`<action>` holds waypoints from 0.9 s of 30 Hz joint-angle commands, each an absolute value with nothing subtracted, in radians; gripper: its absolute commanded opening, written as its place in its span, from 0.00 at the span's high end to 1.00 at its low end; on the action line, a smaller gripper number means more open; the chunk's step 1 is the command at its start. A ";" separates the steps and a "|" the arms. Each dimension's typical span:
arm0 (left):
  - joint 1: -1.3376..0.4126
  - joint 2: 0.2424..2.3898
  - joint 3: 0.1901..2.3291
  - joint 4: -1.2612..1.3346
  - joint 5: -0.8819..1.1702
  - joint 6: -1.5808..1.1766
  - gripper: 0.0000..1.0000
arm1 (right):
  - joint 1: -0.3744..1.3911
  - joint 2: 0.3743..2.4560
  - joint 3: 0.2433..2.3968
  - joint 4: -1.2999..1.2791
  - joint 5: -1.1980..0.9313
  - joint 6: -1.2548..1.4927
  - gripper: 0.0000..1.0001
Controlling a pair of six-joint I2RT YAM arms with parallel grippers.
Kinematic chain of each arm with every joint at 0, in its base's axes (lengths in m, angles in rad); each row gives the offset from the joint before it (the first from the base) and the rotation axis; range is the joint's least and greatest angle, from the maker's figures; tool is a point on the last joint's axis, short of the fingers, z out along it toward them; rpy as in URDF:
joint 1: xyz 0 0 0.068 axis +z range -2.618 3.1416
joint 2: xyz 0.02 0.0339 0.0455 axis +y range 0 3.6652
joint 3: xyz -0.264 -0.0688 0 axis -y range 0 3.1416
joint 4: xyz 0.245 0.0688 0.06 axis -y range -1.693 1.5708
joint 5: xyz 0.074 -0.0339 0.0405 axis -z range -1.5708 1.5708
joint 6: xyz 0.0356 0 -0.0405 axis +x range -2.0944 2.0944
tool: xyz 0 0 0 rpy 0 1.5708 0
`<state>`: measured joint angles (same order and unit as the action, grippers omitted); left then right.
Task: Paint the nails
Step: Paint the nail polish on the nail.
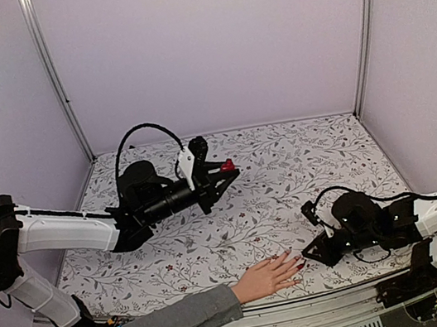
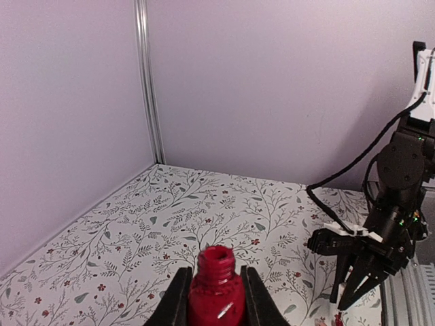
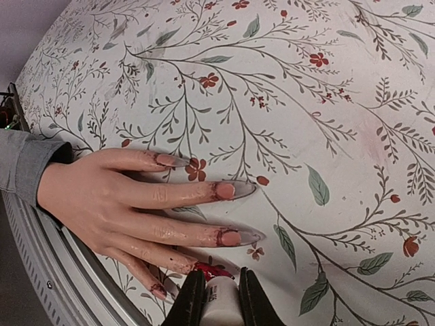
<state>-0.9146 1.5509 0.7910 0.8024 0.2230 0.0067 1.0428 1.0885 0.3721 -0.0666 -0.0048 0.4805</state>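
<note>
A pale hand (image 1: 265,278) with a grey sleeve lies palm down at the table's near edge, fingers pointing right. In the right wrist view its long nails (image 3: 230,191) on the upper fingers look clear and pinkish, with red smears at their bases. One lower nail (image 3: 209,270) is glossy red. My right gripper (image 3: 221,277) is shut on a white cap (image 3: 221,305), right at that red nail (image 1: 300,265). My left gripper (image 2: 216,273) hovers mid-table, shut on a small red bottle (image 2: 216,299) with its neck uncovered (image 1: 226,165).
The floral tablecloth (image 1: 288,177) covers the table, enclosed by lilac walls. A metal rail (image 3: 61,272) runs along the near edge under the wrist. The right arm (image 2: 380,244) and its cable show in the left wrist view.
</note>
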 commanded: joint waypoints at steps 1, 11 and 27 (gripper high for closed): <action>-0.899 1.539 0.795 0.833 0.226 0.002 1.00 | 1.051 1.092 0.371 -0.105 0.051 0.514 1.00; -0.900 1.537 0.793 0.833 0.228 0.003 1.00 | 1.051 1.037 0.391 -0.138 0.069 0.517 1.00; -0.911 1.479 0.690 0.938 0.356 0.025 1.00 | 1.051 0.952 0.705 -0.213 0.012 0.227 1.00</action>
<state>-0.9150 1.5288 0.7372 0.8371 0.2787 0.0086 1.0428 0.9695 0.6033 -0.1982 0.0429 0.3580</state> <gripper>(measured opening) 0.196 0.132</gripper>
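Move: The brush in the right gripper is down at the red-painted nail, whose middle lies about 1 cm ahead, 3 cm left and 4 cm below that hand point; the next, bare nail is some 2 cm farther out. The polish bottle, held by the left gripper, is roughly 11 cm ahead, 16 cm left and 20 cm above the right hand. From the left hand, the painted nail lies about 10 cm back, 13 cm right and 24 cm down. Draw the right gripper's brush about 1 cm to the right along the red nail towards its tip, sinking slightly, then lift it off and up some 11 cm, veering left and a little forward towards the bottle while the fingers tip up about 15 degrees. Keep both grips; as the lift speeds up, start easing the left gripper and bottle back about 1.5 cm. ##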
